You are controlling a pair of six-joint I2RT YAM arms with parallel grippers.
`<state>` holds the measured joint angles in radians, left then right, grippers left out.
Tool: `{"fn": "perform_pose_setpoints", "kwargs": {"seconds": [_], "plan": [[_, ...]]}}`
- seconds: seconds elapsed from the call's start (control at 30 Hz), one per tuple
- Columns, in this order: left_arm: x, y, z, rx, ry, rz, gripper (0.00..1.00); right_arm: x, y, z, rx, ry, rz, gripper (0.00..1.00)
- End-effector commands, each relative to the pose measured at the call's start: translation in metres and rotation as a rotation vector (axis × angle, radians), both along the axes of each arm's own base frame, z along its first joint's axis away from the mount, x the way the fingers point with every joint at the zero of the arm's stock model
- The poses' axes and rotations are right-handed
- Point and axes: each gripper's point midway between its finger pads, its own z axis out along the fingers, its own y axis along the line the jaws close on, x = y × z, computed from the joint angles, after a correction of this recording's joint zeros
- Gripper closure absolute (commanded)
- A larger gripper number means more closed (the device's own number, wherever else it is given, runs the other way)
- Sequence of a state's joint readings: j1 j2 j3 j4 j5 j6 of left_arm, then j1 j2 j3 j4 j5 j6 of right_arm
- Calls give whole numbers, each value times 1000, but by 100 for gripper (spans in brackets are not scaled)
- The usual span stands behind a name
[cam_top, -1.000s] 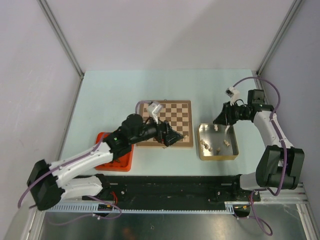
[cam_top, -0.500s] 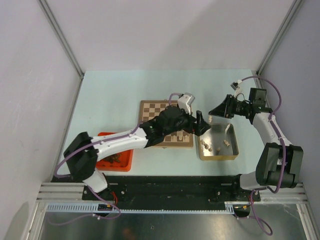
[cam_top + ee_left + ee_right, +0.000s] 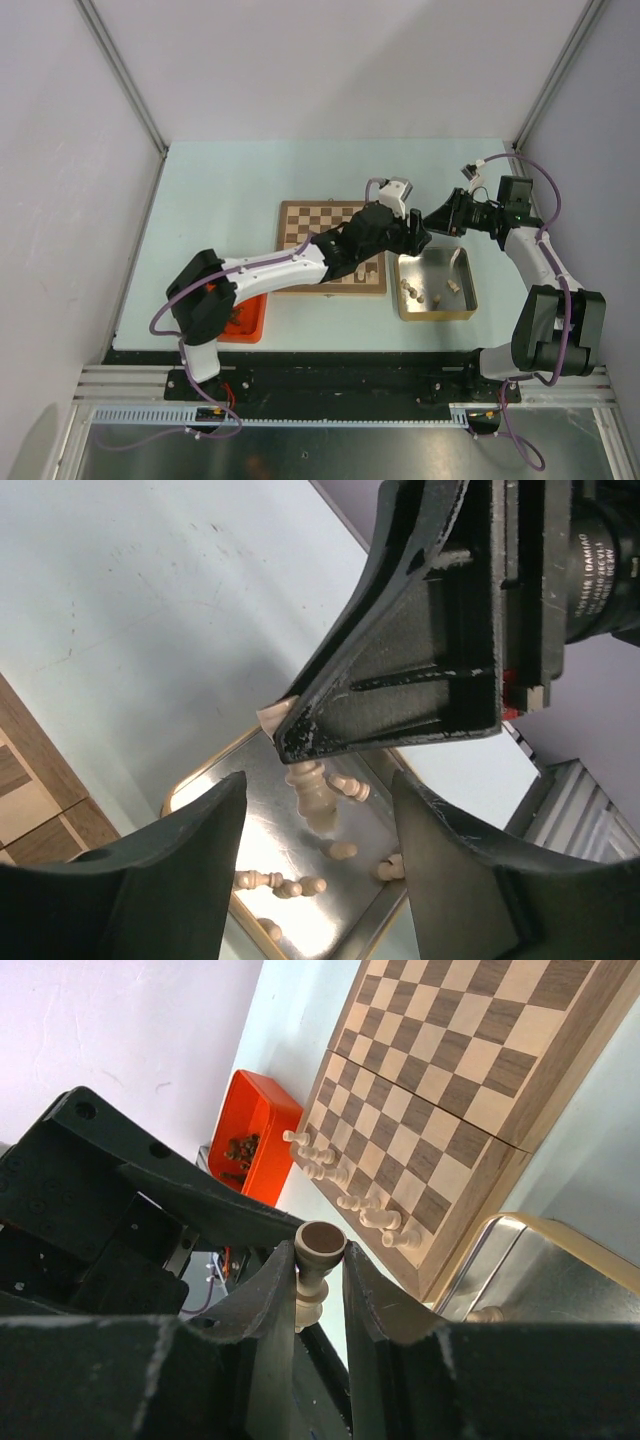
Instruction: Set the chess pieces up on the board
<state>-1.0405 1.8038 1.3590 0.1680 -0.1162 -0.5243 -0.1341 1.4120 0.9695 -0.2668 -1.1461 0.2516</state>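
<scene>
In the right wrist view my right gripper [image 3: 321, 1272] is shut on a pale beige chess piece [image 3: 320, 1241], held by its base with the head pointing away. In the left wrist view that piece [image 3: 312, 788] hangs from the right gripper [image 3: 298, 735] above the tin. It sits between the fingers [image 3: 140, 880] of my left gripper [image 3: 318, 832], which is open and not touching it. From above, the left gripper [image 3: 417, 238] meets the right gripper [image 3: 433, 224] just right of the board [image 3: 300, 215]. Several pale pieces [image 3: 350, 1198] stand along the board's [image 3: 440, 1080] near edge.
A gold metal tin [image 3: 405, 300] with several loose pale pieces [image 3: 268, 882] lies right of the board, under both grippers. A red tray [image 3: 250, 322] holding dark pieces sits at the board's near left corner, also seen in the right wrist view as the red tray [image 3: 262, 1110].
My left arm has swung from the board's near edge across to the right gripper, and its jaws have narrowed. The right gripper has lifted from the tin and turned toward the left arm.
</scene>
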Motion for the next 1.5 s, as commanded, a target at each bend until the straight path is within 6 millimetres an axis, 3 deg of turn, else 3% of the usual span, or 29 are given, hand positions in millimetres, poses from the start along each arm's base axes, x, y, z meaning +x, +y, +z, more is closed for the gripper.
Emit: {"fn": "perform_pose_setpoints", "kwargs": {"seconds": [0.0, 0.13, 0.5, 0.53, 0.77, 0.87, 0.9, 0.97, 1.0, 1.03, 1.1, 1.17, 1.2, 1.23, 1.33, 1.47], "plan": [[11, -5, 11, 24, -47, 32, 37, -4, 4, 12, 27, -37, 31, 80], [15, -8, 10, 48, -55, 36, 44, -4, 5, 11, 32, -27, 36, 80], [12, -7, 4, 86, -64, 10, 79, -6, 9, 9, 32, -27, 56, 79], [10, -5, 2, 97, -73, -4, 84, -8, 10, 9, 32, -34, 66, 74], [-5, 16, 12, 117, -119, -76, 89, -16, 9, 24, -20, -189, 101, 45], [-19, 35, 15, 132, -143, -133, 90, -25, 9, 29, -63, -280, 134, 39], [-23, 44, 6, 150, -136, -148, 90, -27, 9, 26, -93, -304, 141, 39], [-41, 54, 22, 124, -161, -221, 90, -33, 10, 31, -141, -380, 172, 35], [-47, 62, 15, 133, -150, -247, 90, -41, 13, 24, -194, -448, 228, 34], [-56, 68, 27, 111, -169, -284, 90, -45, 17, 24, -217, -487, 258, 33], [-75, 77, 22, 95, -135, -377, 90, -59, 22, 17, -299, -624, 369, 30], [-97, 87, 28, 59, -101, -470, 90, -80, 43, 9, -346, -729, 521, 26], [-102, 93, 24, 55, -81, -492, 90, -93, 46, 0, -389, -736, 584, 25], [-110, 100, 17, 69, -35, -516, 90, -104, 58, -5, -414, -851, 698, 23], [-131, 113, 12, 59, 39, -592, 90, -124, 75, -6, -402, -970, 835, 21], [-148, 122, 7, 54, 103, -658, 90, -137, 90, -8, -395, -1053, 926, 21]]}}
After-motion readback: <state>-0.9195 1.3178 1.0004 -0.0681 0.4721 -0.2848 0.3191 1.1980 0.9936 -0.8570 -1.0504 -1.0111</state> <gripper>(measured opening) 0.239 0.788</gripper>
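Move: The chess piece is already held by the right fingers, essentially at the right hand's point, barely 1 cm below it. From the left hand, whose open fingers straddle it, it lies about 1 cm ahead, 1 cm to the right and 2 cm lower. The board's middle is some 19 cm to the left hand's left, 3 cm ahead; the metal tray's is roughly 8 cm right, 6 cm back. Both lie about 16 cm below. Easing slightly forward and some 2 cm down, the left hand closes its fingers around the piece in the right hand's grip; only then does the right hand open and release it. The left hand carries it about 15 cm back and leftward towards the board's near right corner, turning clockwise, while the opened right hand swings back and left, rolling some 65 degrees. ##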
